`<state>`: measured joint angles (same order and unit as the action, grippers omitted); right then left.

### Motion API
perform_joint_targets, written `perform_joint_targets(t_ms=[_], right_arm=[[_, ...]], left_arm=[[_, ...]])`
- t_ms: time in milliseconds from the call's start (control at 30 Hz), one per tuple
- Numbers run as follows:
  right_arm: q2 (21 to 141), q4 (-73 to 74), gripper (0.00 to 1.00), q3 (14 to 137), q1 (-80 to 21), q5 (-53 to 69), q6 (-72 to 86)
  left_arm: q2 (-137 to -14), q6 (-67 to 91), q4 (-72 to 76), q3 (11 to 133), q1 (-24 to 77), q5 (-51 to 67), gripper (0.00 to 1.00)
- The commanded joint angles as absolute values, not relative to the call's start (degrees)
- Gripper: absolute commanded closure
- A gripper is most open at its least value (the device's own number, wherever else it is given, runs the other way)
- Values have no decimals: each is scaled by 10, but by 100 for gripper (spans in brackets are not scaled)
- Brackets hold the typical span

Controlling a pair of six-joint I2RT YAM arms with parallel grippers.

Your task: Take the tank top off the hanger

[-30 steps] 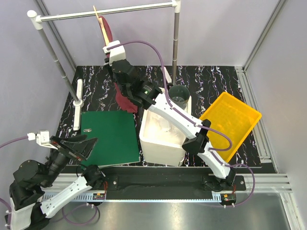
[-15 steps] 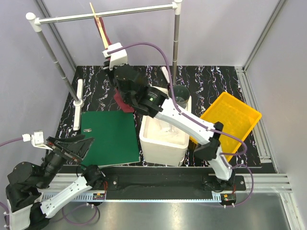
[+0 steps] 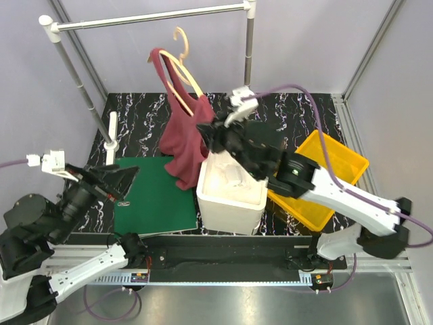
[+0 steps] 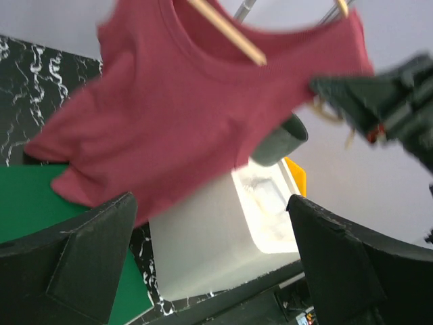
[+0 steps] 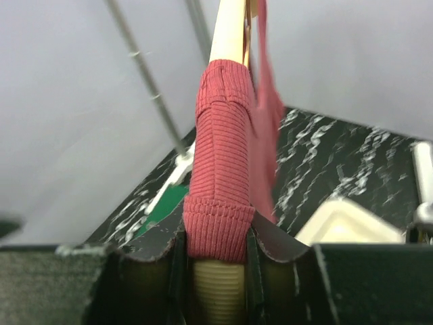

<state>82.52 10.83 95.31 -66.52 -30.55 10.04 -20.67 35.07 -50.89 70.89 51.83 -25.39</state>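
The maroon tank top [image 3: 185, 135] hangs on the tan wooden hanger [image 3: 177, 64], which is off the rail and held in the air above the mat's far edge. My right gripper [image 3: 208, 128] is shut on the hanger's right arm end, with the ribbed shoulder strap [image 5: 218, 169] pinched over the wood [image 5: 226, 34]. In the right wrist view the gripper [image 5: 216, 261] grips both. My left gripper [image 3: 120, 181] is open and empty, raised at the left, facing the shirt. In the left wrist view the tank top [image 4: 183, 115] fills the top, above and beyond the gripper [image 4: 210, 250].
A white box [image 3: 230, 193] stands in the middle, a yellow bin [image 3: 331, 169] to its right, a flat green mat [image 3: 152, 200] to its left. The grey rail [image 3: 149, 17] spans the back on two posts. A grey cup [image 4: 284, 139] stands behind the box.
The right arm has taken the hanger off the rail and swung it right and toward the front; the tank top now hangs broadside. The left gripper has risen slightly.
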Motion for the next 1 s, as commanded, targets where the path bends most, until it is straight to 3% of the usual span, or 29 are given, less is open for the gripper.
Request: perform_joint_targets(t_ms=[0,133,400,700,833,967], right_arm=[[689,47,100,852,-669,-194,192],[607,51,100,753,-669,-101,216],[535,109,100,713,-670,-8,238],[509,134,100,700,-669,57,248],[488,142,100,693,-670,67,250],[472,156,100,691,-670,70,250]], left_arm=[[-317,289,-479,793,520,-275,1],[-380,265,-474,836,520,-296,1],[-448,264,-446,854,520,-316,3],[-465,234,-442,839,520,-411,21],[-461,232,-446,824,521,-432,37],[-457,247,-453,805,520,-433,40]])
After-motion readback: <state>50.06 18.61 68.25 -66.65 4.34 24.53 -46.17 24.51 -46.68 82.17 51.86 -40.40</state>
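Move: Ahead of the empty left hand by about 33 cm, 4 cm to its right and some 7 cm higher, is the far shoulder of the tank top on the hanger, already off the rail. From the right hand, which holds the near shoulder, the far one lies 17 cm ahead, 12 cm left, about level. The white box is 12 cm ahead of the left hand, 20 cm right, 22 cm below; the green folder 12 cm ahead, 2 cm right, 38 cm below. Drawing the hanger back some 16 cm, to the right and a little down towards the front of the white box, the right hand keeps its pinch on the near shoulder and swings counter-clockwise about 35 degrees, bringing the far shoulder round to the left hand. The left hand meets it, going forward about 9 cm and to the right, rising early, rolling its left side up and closing partway around that shoulder late on. ##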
